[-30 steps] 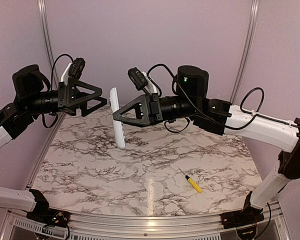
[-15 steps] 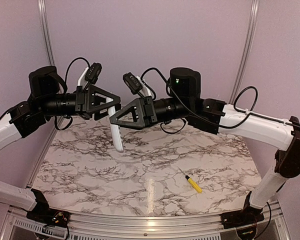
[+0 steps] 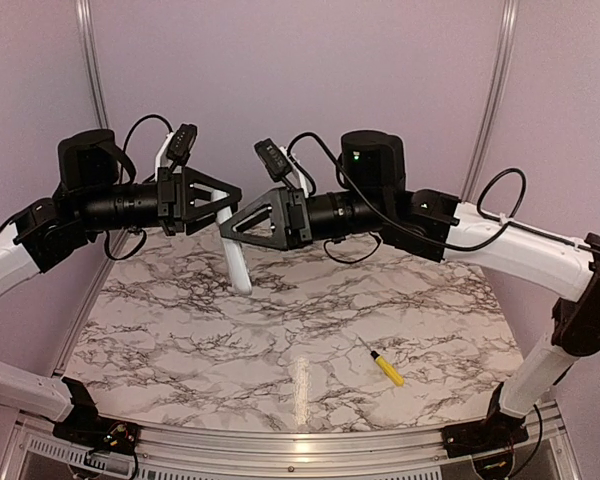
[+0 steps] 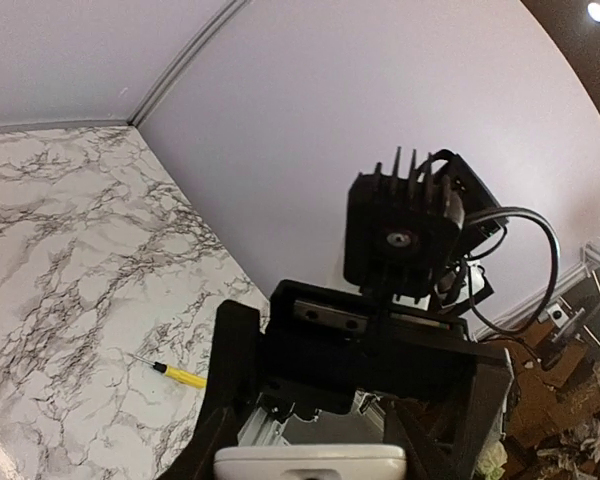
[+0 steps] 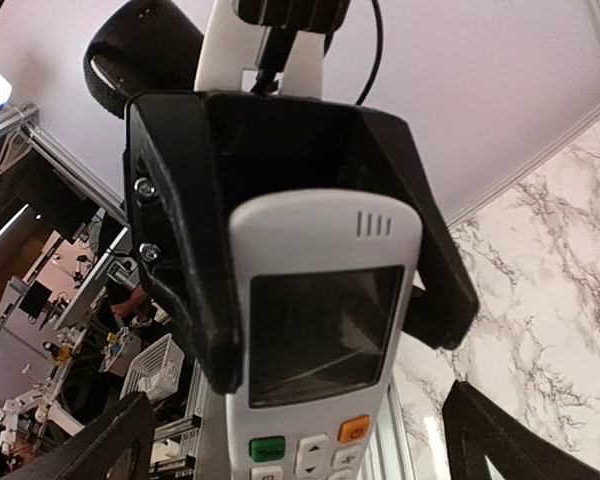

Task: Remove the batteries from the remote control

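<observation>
The white remote control [image 3: 239, 262] hangs upright in the air over the back of the table. My left gripper [image 3: 227, 208] is shut on its upper end. In the right wrist view the remote control [image 5: 320, 330] shows its screen and buttons, with the left gripper's black fingers [image 5: 180, 270] against both its sides. My right gripper [image 3: 242, 224] faces it from the right and is open, with its fingers [image 5: 90, 450] wide of the handset. The left wrist view shows only the top edge of the remote control [image 4: 310, 462]. The batteries are hidden.
A yellow-handled screwdriver [image 3: 386, 367] lies on the marble table [image 3: 180, 350] at the front right; it also shows in the left wrist view as the screwdriver [image 4: 180, 374]. Purple walls stand close behind both arms.
The left gripper moved in and closed on the remote's top. The right gripper, which held the remote before, opened and let go of it.
</observation>
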Controlling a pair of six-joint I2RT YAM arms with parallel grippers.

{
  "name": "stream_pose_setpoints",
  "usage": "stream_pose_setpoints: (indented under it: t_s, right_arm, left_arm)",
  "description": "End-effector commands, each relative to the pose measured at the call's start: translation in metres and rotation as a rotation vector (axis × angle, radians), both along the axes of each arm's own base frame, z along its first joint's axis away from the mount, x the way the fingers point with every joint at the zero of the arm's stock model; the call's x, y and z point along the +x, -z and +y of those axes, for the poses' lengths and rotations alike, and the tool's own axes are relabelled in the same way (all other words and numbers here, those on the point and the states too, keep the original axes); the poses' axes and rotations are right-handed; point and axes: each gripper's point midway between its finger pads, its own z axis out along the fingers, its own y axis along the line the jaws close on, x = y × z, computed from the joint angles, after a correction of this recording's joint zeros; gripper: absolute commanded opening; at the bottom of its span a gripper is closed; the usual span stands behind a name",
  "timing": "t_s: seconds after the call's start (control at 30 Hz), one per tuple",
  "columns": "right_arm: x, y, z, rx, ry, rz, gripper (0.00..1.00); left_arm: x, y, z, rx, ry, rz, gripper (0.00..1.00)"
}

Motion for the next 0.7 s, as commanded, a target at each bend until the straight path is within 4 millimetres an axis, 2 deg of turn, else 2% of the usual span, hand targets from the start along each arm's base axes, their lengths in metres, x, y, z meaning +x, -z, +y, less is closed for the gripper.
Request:
stream_pose_setpoints:
  t_s: [0.0, 0.1, 0.27, 0.53, 0.67]
  right_arm:
    - [0.028, -0.025, -0.022, -0.005, 0.204, -0.129, 0.99]
    - [0.039, -0.021, -0.032, -0.030, 0.319, -0.206, 0.99]
    - [0.033, -0.025, -0.033, -0.023, 0.411, -0.328, 0.99]
    - [0.035, -0.012, -0.021, -0.041, 0.488, -0.364, 0.99]
    - [0.037, -0.005, -0.015, -0.038, 0.492, -0.358, 0.95]
  left_arm:
    - [0.033, -0.005, 0.031, 0.026, -0.295, 0.088, 0.01]
    - [0.050, 0.006, 0.046, 0.031, -0.440, 0.177, 0.00]
    - [0.066, 0.018, 0.054, 0.001, -0.547, 0.309, 0.00]
    - [0.082, 0.009, 0.061, -0.122, -0.654, 0.418, 0.00]
    - [0.084, 0.002, 0.065, -0.214, -0.671, 0.461, 0.00]
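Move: The left fingers hold the remote control near its screen end, its middle about 5 cm back and 5 cm below the left hand, some 1 cm to the right. From the right hand, already open, the remote's middle lies about level and straight ahead, 1 cm to the left, with the left fingers some 4 cm farther out, 4 cm higher and 1 cm left. The screwdriver lies on the table roughly 27 cm to the right, 2 cm farther out and 38 cm below. Keeping its grip on the screen end, the left hand carries the remote about 8 cm forward, with a smaller shift left and slightly down, while the wrist turns counter-clockwise and tilts, over 40 degrees in all, swinging the free lower end towards the right. The right hand, fingers staying wide open, goes forward and right and lifts a little, then eases slightly back and sinks again as it turns some 25 degrees clockwise and tilts, ending with its open fingers at the remote's lower end. ##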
